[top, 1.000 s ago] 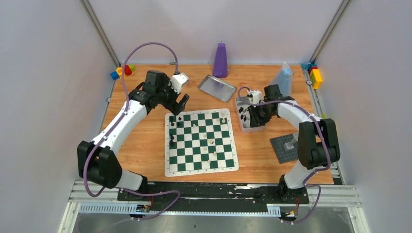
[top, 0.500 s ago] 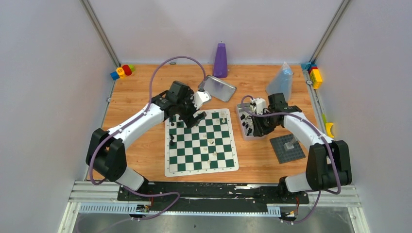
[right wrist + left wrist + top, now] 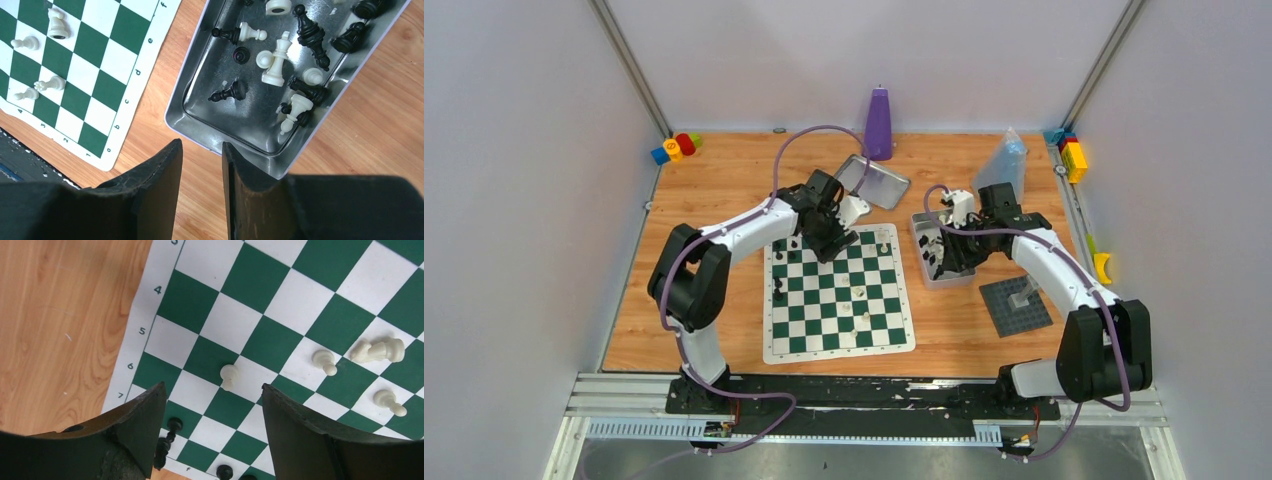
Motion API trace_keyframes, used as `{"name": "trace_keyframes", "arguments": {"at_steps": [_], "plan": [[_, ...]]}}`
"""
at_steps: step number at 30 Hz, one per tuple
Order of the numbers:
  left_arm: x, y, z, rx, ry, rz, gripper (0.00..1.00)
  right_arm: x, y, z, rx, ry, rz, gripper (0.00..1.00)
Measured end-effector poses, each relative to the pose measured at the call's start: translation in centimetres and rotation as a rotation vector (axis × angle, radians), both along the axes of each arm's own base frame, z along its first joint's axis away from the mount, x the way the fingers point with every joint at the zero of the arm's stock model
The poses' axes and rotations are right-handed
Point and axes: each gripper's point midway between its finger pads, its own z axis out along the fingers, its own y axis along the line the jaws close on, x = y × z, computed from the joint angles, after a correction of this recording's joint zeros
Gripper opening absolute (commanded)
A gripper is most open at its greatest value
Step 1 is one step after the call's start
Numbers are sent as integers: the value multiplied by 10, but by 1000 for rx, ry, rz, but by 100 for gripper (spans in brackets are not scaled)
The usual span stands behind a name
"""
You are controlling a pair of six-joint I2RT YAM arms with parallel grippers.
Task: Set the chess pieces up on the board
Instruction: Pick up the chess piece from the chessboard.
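The green-and-white board lies mid-table. A few black chess pieces stand at its far left and cream ones near its middle. My left gripper hovers over the board's far-left corner, open and empty. In its wrist view the gripper frames a white pawn, with black pieces beside the left finger. My right gripper hangs over the metal tin holding several loose black and white pieces. That gripper stands narrowly open with nothing between its fingers.
A silver tray and a purple bottle stand behind the board. A clear plastic bag is at the back right and a grey studded baseplate at the right. Coloured blocks sit in the far-left corner.
My left arm swung right, from beside the board to over its far-left corner, and its jaws narrowed a little. The right gripper shifted slightly over the tin and opened a bit.
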Motion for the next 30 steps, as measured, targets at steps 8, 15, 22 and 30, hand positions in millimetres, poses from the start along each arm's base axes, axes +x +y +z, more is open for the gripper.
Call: {"name": "trace_keyframes", "arguments": {"at_steps": [8,15,22,30], "plan": [[-9,9,-26,72,97,39,61,1,3,1,17,3,-11,36],[-14,12,-33,89,132,48,51,1,4,1,23,1,-12,36],[-10,5,-32,72,138,42,43,2,5,2,33,-1,-14,36],[-10,2,-37,70,160,38,35,2,5,2,33,-1,-14,36]]}}
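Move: The white pawn to be picked up stands almost under the left hand, about 1 cm back, 1 cm to its left and 5 cm below. At that same depth, a black pawn is some 7 cm left and 2 cm ahead of the hand, another white pawn about 7 cm back and 3 cm right, and the lying white knight roughly 9 cm back and 5 cm right. From the right hand the target pawn lies around 21 cm left, 2 cm ahead and 8 cm lower. Downward over the white pawn, the left hand sinks about 3.5 cm, quickly at first and then barely creeping, and draws back roughly 1 cm. The wrist tips the fingers some 10 degrees nearer to vertical while they narrow steadily from mostly open to about a third open, one coming in on each side of the pawn with a gap still showing. ##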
